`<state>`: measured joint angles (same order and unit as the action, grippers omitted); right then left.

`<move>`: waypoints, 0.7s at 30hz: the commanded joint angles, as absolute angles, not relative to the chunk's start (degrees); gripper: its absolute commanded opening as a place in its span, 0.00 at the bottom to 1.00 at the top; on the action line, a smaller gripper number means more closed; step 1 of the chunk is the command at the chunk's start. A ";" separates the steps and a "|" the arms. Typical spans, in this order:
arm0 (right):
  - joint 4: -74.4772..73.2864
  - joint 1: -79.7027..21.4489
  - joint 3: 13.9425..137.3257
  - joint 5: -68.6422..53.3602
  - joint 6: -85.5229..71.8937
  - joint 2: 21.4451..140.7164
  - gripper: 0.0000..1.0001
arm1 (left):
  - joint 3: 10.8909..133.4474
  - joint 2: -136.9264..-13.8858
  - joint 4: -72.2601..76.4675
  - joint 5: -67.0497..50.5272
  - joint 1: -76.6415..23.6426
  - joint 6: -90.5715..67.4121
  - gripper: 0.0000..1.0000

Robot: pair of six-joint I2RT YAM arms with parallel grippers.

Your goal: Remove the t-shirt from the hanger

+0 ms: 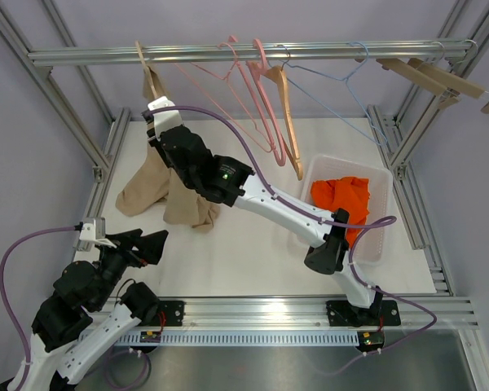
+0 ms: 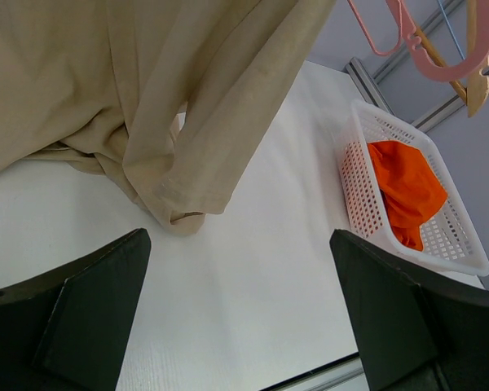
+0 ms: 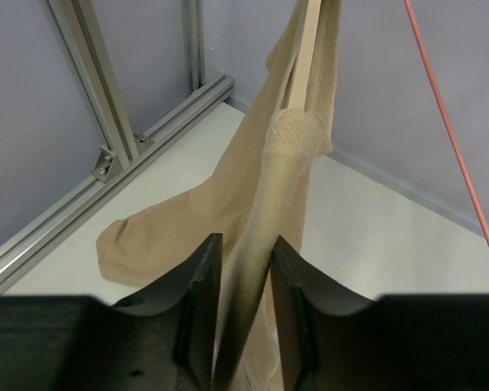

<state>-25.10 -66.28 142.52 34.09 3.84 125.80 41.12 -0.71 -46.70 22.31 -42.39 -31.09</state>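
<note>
A beige t-shirt [image 1: 151, 191] hangs from a wooden hanger [image 1: 149, 77] on the rail at the back left; its lower part lies bunched on the white table. It also shows in the left wrist view [image 2: 147, 98] and the right wrist view [image 3: 228, 220]. My right gripper [image 3: 244, 269] reaches up to the shirt just below the hanger and is shut on its ribbed collar [image 3: 265, 220]. My left gripper [image 2: 240, 309] is open and empty, low at the front left, apart from the shirt's hem.
A white basket [image 1: 381, 236] at the right holds an orange garment [image 1: 342, 199]. Pink [image 1: 257, 90], wooden [image 1: 287, 114] and blue wire hangers [image 1: 350, 77] hang on the rail [image 1: 228, 54]. Aluminium frame posts stand at the sides.
</note>
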 commanded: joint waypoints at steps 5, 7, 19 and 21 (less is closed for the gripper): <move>-24.17 -66.09 145.72 35.33 4.83 127.27 0.34 | 41.22 4.48 -44.38 22.06 -42.10 -31.73 0.99; -24.17 -65.74 145.81 34.29 4.40 127.18 0.31 | 41.31 4.40 -44.47 22.06 -42.10 -31.73 0.99; -9.25 -65.30 135.29 33.39 5.62 120.08 0.00 | 44.47 -1.39 -43.33 21.01 -42.10 -31.64 0.99; -3.10 -65.22 133.34 34.18 6.68 118.75 0.00 | 44.82 -2.98 -42.72 20.66 -42.19 -31.64 0.99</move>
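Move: The near arm of the wooden hanger, sheathed in the beige t-shirt's cloth, already runs between the right fingers, its part to be gripped some 2 cm ahead and level with them. The metal rail crosses about 12 cm ahead, straight on, and some 15 cm higher. The pink wire hanger hangs roughly 15 cm to the right, 8 cm farther out and 8 cm above. From the left hand the cloth-covered hanger arm is about 20 cm ahead, level sideways, some 12 cm higher. The cloth-covered hanger arm gets pinched between the right fingertips, which close from about a third open to nearly shut and stop on the bunched beige cloth. Meanwhile the right hand eases about 2 cm forward towards the rail and sinks nearly 1 cm, its attitude hardly changing. ##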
